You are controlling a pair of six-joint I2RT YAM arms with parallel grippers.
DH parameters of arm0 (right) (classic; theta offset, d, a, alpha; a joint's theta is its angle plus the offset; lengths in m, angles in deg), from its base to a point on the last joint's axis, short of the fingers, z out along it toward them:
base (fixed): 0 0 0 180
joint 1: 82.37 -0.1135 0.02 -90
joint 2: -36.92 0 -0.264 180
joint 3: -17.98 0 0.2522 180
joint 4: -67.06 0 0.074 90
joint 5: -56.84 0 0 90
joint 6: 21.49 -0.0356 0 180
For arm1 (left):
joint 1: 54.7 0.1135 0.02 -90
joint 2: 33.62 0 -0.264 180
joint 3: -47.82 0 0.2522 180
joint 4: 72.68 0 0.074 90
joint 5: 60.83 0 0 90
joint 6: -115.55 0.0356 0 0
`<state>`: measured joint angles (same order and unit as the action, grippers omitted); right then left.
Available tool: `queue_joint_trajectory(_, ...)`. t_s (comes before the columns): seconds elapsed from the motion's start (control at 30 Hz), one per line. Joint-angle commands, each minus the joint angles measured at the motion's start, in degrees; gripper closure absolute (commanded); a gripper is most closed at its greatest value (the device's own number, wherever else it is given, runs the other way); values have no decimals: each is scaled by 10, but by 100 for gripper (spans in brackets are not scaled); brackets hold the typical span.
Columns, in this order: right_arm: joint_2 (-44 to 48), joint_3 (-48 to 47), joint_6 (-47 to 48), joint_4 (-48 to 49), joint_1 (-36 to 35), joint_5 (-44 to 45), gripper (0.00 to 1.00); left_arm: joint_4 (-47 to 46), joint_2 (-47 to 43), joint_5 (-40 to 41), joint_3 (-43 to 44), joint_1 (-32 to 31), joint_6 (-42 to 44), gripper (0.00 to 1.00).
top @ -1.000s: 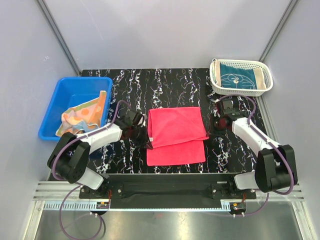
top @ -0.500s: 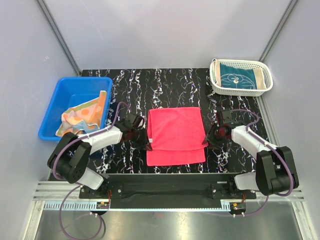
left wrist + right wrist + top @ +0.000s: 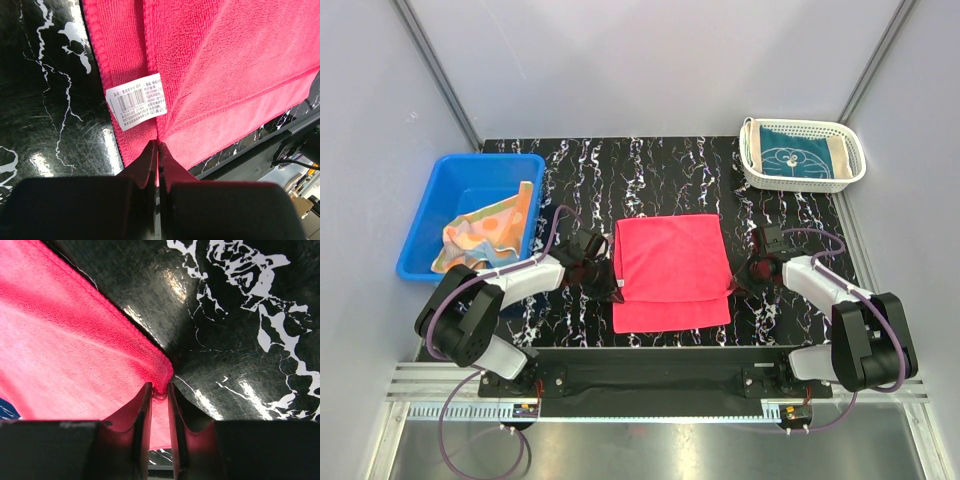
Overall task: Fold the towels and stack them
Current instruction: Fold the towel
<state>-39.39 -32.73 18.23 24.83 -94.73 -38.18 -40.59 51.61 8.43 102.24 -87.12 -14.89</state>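
A pink-red towel [image 3: 670,270] lies partly folded on the black marbled table [image 3: 660,170], its upper layer short of the near edge. My left gripper [image 3: 617,290] is shut on the towel's left edge; in the left wrist view its tips [image 3: 158,144] pinch the cloth [image 3: 225,60] just below a white label [image 3: 136,100]. At the towel's right corner my right gripper [image 3: 738,283] stands with its jaws nearly together, and the hem [image 3: 65,350] is bunched between the tips [image 3: 159,386]. A teal towel [image 3: 798,160] and an orange-peach towel [image 3: 485,235] lie apart.
The teal towel rests in a white basket [image 3: 803,125] at the back right. A blue bin [image 3: 450,170] at the left holds the crumpled orange-peach towel. Grey walls close in the table on both sides.
My right gripper came down and slightly forward at the towel's right side, widened, then closed on the right corner. The left gripper kept its grip and shifted slightly.
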Motion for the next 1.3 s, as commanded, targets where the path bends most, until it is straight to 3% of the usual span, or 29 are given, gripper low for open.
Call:
queue_joint_trajectory(0.0, 13, 7, -12, 20, -3, 18, 76, -18, -7, 10, 2, -2, 7, 100)
queue_joint_trajectory(0.2, 9, 18, -14, 30, -2, -2, 74, -13, -11, 16, 1, -3, 5, 100)
queue_joint_trajectory(0.3, 20, 13, -2, 25, -2, 1, 100, -8, -15, 18, 3, -3, 1, 100)
queue_joint_trajectory(0.73, 55, -207, 99, -84, -3, -46, 100, 231, -67, 127, 261, 14, 27, 100)
queue_joint_trajectory(0.8, 70, -181, 95, -78, -3, -74, 100, 228, -95, 114, 244, 11, 18, 100)
queue_joint_trajectory(1.0, 144, -49, 72, -55, -5, -98, 100, 139, -169, 75, 73, -15, -28, 100)
queue_joint_trajectory(1.17, 167, 48, 62, -27, -14, -104, 100, 32, -176, 33, -54, -32, -65, 100)
queue_joint_trajectory(1.27, 165, 65, 67, -22, -16, -109, 100, 7, -165, 20, -73, -38, -74, 100)
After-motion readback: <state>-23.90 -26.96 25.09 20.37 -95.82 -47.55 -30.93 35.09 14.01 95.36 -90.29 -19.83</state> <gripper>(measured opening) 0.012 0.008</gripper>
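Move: The red towel's upper layer has its near-right corner between the right hand's parted fingers, about 1 cm below the hand point. The lower layer's near-right corner lies some 9 cm back, 1 cm left and 2 cm below that hand. From the left hand, already pinching the upper layer's near-left corner, the lower layer's near-left corner is about 9 cm back, 1 cm left and 2 cm down; the white tag is 4 cm ahead, about level sideways and 1 cm down. The upper layer's near-right corner is pinched as the right fingers shut, the left keeping its corner; then both hands swing the edge up some 14 cm and forward about 7, and bring it back and down, towards the lower layer's near edge, ending roughly 4.5 cm nearer the bases than at first, 2 to 3 cm farther left and a little higher. The fingers tip outward by about 20 degrees on the rise and largely return. ##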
